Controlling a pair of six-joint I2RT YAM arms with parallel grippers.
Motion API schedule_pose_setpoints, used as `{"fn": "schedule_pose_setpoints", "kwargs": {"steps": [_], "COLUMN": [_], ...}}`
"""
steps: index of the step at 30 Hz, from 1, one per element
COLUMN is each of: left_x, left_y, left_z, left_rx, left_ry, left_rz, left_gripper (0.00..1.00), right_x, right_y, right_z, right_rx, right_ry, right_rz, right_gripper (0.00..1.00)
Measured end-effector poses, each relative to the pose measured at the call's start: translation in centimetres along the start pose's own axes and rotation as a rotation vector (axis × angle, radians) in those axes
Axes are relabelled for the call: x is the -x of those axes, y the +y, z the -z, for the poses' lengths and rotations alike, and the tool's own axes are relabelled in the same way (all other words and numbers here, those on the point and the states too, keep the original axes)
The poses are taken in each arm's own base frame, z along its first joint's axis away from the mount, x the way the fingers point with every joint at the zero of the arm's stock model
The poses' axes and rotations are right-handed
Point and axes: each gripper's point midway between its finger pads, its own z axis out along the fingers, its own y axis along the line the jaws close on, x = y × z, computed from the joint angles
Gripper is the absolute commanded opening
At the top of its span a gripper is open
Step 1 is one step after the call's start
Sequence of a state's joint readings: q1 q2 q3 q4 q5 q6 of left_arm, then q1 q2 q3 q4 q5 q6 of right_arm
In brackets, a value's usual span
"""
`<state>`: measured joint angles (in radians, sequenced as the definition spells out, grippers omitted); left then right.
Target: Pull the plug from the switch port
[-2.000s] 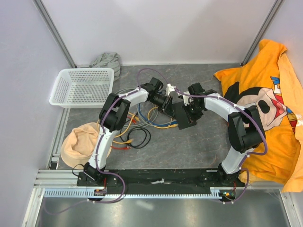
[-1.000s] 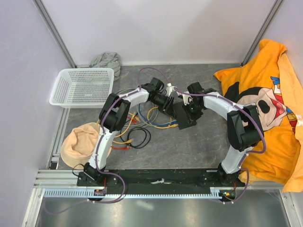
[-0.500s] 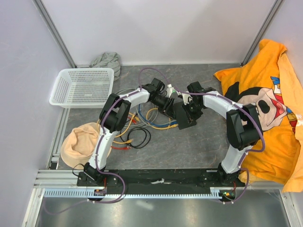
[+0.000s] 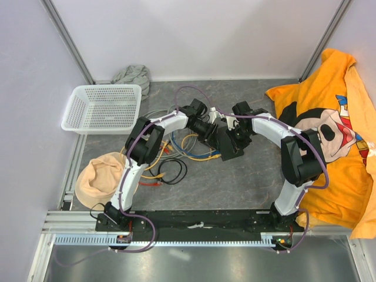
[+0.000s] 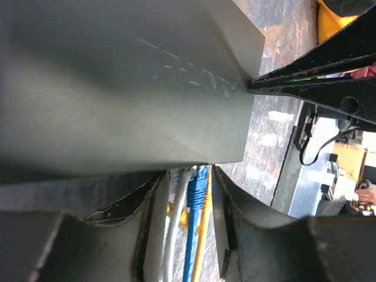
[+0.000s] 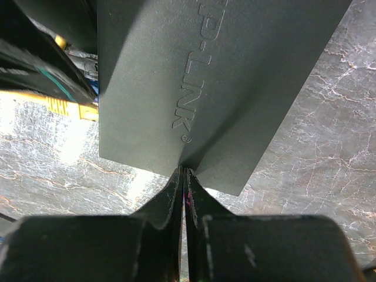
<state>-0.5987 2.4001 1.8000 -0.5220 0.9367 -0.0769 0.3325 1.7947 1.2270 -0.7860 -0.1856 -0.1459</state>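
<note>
The switch [image 4: 228, 150] is a flat matte-black box lying mid-table; it fills the top of the left wrist view [image 5: 117, 88] and of the right wrist view [image 6: 223, 76]. My left gripper [image 4: 212, 131] sits at its socket edge. In the left wrist view the gripper [image 5: 189, 176] stands open, its fingers narrowly flanking a blue plug [image 5: 198, 191] with a white cable and a yellow cable beside it. My right gripper [image 6: 184, 173] is shut with nothing between its fingers, its tips resting against the switch's opposite edge [image 4: 238, 139].
A tangle of loose cables [image 4: 176, 151] lies left of the switch. A white basket [image 4: 103, 108] and a grey cloth [image 4: 132, 75] are at the back left, a beige cloth [image 4: 100, 179] at the front left. An orange shirt [image 4: 329, 135] covers the right side.
My left gripper has slid right, closer against the switch's socket edge, and its jaws have widened a little. The right arm and the switch have stayed put.
</note>
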Motion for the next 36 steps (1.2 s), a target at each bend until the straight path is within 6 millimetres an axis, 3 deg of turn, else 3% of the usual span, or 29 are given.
{"fn": "schedule_pose_setpoints", "kwargs": {"steps": [4,11,17,25,36], "left_x": [-0.37,-0.54,-0.64,-0.66,-0.61], "left_y": [-0.40,-0.10,0.11,0.08,0.34], "left_z": [-0.54,-0.44,-0.32,-0.25,0.03], "left_rx": [-0.013,-0.038,-0.122,-0.198,-0.265], "left_ry": [0.014,0.015,0.014,0.014,0.003], "left_rz": [-0.001,0.015,0.047,0.103,0.140], "left_gripper": [0.30,0.33,0.25,0.01,0.02], "right_x": [-0.01,-0.01,-0.01,-0.01,0.05], "right_y": [-0.02,-0.02,-0.02,-0.03,-0.06], "right_z": [0.00,0.01,0.01,0.01,-0.09], "right_rx": [0.000,0.000,0.000,-0.001,0.002], "right_ry": [0.000,0.000,0.000,0.000,0.012], "right_rz": [0.000,-0.001,0.000,0.000,-0.003], "right_gripper": [0.08,0.08,0.08,0.08,0.08]}}
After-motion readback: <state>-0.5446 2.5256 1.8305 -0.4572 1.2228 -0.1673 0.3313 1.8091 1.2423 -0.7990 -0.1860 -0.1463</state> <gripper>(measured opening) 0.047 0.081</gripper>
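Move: The gray plug in the switch's left side lies almost at my left fingertips, about 1 cm to their right, 2 cm lower and level fore-and-aft. The blue plug is 1 cm back and 1 cm right of that hand, the yellow plug 3 cm back and 1 cm right. The switch's middle is some 6 cm right, straight across. From my right hand the gray plug is about 8 cm left and 4 cm ahead. I shut my left fingers from nearly half open almost fully around the gray plug's cable end, the nearer finger coming in between gray and blue. The tips barely shift, easing about half a centimetre back and down, while I tilt that wrist some 15 degrees so the fingers point flatter and more back. My right hand stays put, its shut tips still resting on the switch top near its near edge. ##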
